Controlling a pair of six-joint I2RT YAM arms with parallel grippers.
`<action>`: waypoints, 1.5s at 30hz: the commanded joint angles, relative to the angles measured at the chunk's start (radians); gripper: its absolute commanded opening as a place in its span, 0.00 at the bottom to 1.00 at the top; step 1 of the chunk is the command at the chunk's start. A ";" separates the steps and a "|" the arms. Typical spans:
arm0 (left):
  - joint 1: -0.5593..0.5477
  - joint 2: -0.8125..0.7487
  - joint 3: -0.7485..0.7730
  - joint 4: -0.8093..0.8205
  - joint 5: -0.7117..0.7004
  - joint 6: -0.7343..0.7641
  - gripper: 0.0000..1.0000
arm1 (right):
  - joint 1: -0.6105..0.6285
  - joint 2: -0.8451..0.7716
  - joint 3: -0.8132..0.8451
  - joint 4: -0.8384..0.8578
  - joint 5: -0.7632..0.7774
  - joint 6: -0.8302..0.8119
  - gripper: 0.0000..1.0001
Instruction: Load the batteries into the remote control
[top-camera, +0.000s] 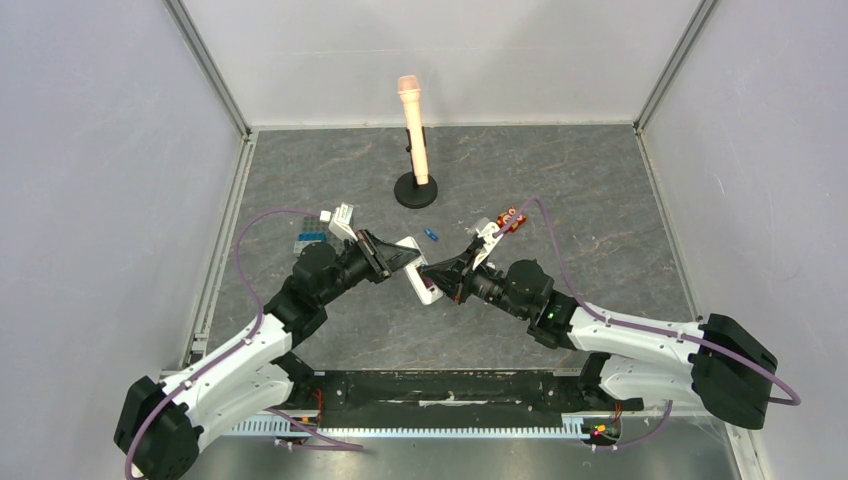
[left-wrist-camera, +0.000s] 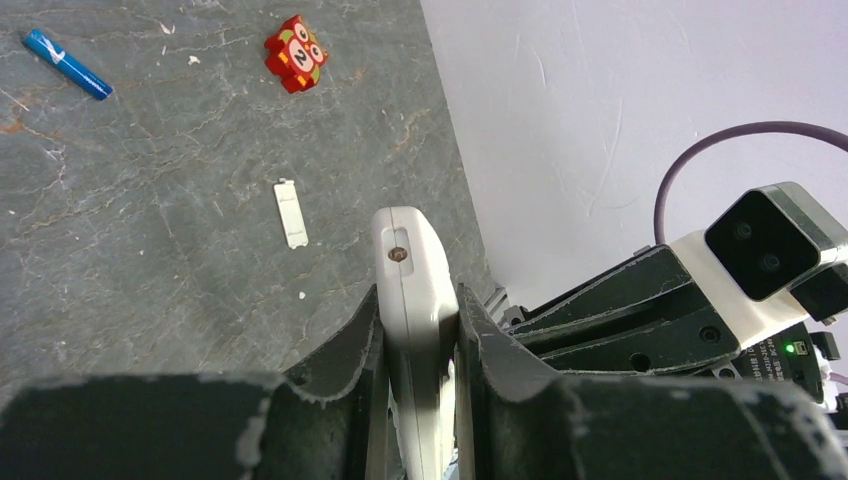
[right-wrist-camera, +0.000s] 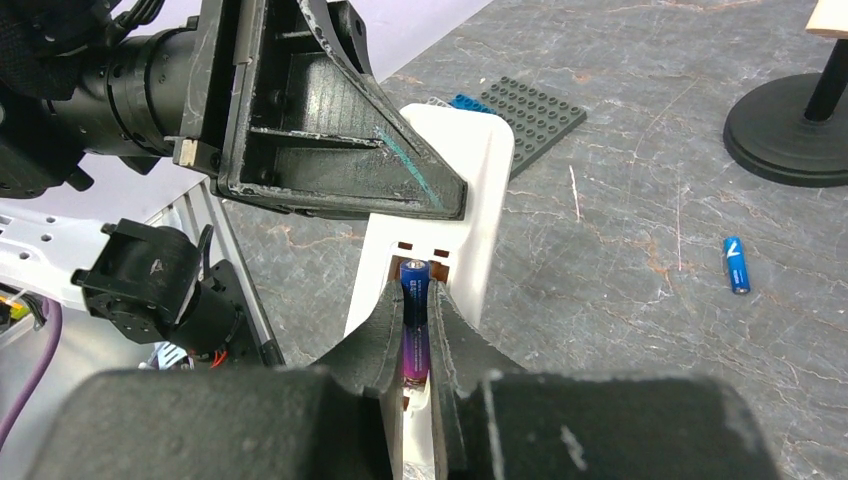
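The white remote control (left-wrist-camera: 412, 262) is held edge-on above the table, with my left gripper (left-wrist-camera: 418, 300) shut on its body. In the right wrist view its back (right-wrist-camera: 470, 165) faces the camera and the battery bay is uncovered. One blue battery (right-wrist-camera: 415, 300) is pinched lengthwise by my right gripper (right-wrist-camera: 417, 285), its tip at the bay's upper end. In the top view the two grippers, left (top-camera: 403, 262) and right (top-camera: 433, 273), meet at the remote (top-camera: 421, 285). A second blue battery (top-camera: 432, 235) (right-wrist-camera: 736, 264) (left-wrist-camera: 67, 64) lies loose on the table.
A small white cover strip (left-wrist-camera: 291, 213) lies flat on the table. The red block (top-camera: 512, 218) sits behind my right arm. A grey studded plate (right-wrist-camera: 532, 112) lies at the left. A peach microphone on a black round stand (top-camera: 415, 188) is at the back.
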 joint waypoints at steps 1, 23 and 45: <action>0.004 -0.023 0.068 0.021 -0.009 -0.069 0.02 | -0.001 0.009 -0.015 0.005 0.014 -0.036 0.05; 0.005 -0.015 0.073 -0.002 -0.006 -0.040 0.02 | 0.000 0.013 0.066 -0.102 -0.004 0.035 0.27; 0.005 -0.047 0.061 0.024 -0.015 0.076 0.02 | -0.088 -0.062 0.124 -0.257 -0.096 0.419 0.89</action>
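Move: The right hand pinches a battery at the battery slot of the remote control; the slot's middle is about 1 cm to its left and 1 cm down, level with it front to back. The loose blue battery lies on the table about 18 cm ahead, 1 cm right and 21 cm below, and the white cover about 8 cm ahead, 16 cm right, equally low. From the left hand, still gripping the remote, the slot is some 4 cm back, 3 cm right and 1 cm lower. The right hand eases the pinched battery down under 1 cm into the remote's slot, while the left keeps its grip on the remote and sinks by about as much, tipping only slightly before it comes back up. The right fingers then spread, slowly at first and then nearly fully, letting go of the battery as the hand draws back slightly and rises nearly 2 cm from its lowest point, the wrist turning some 15 degrees so that its forward side dips. ##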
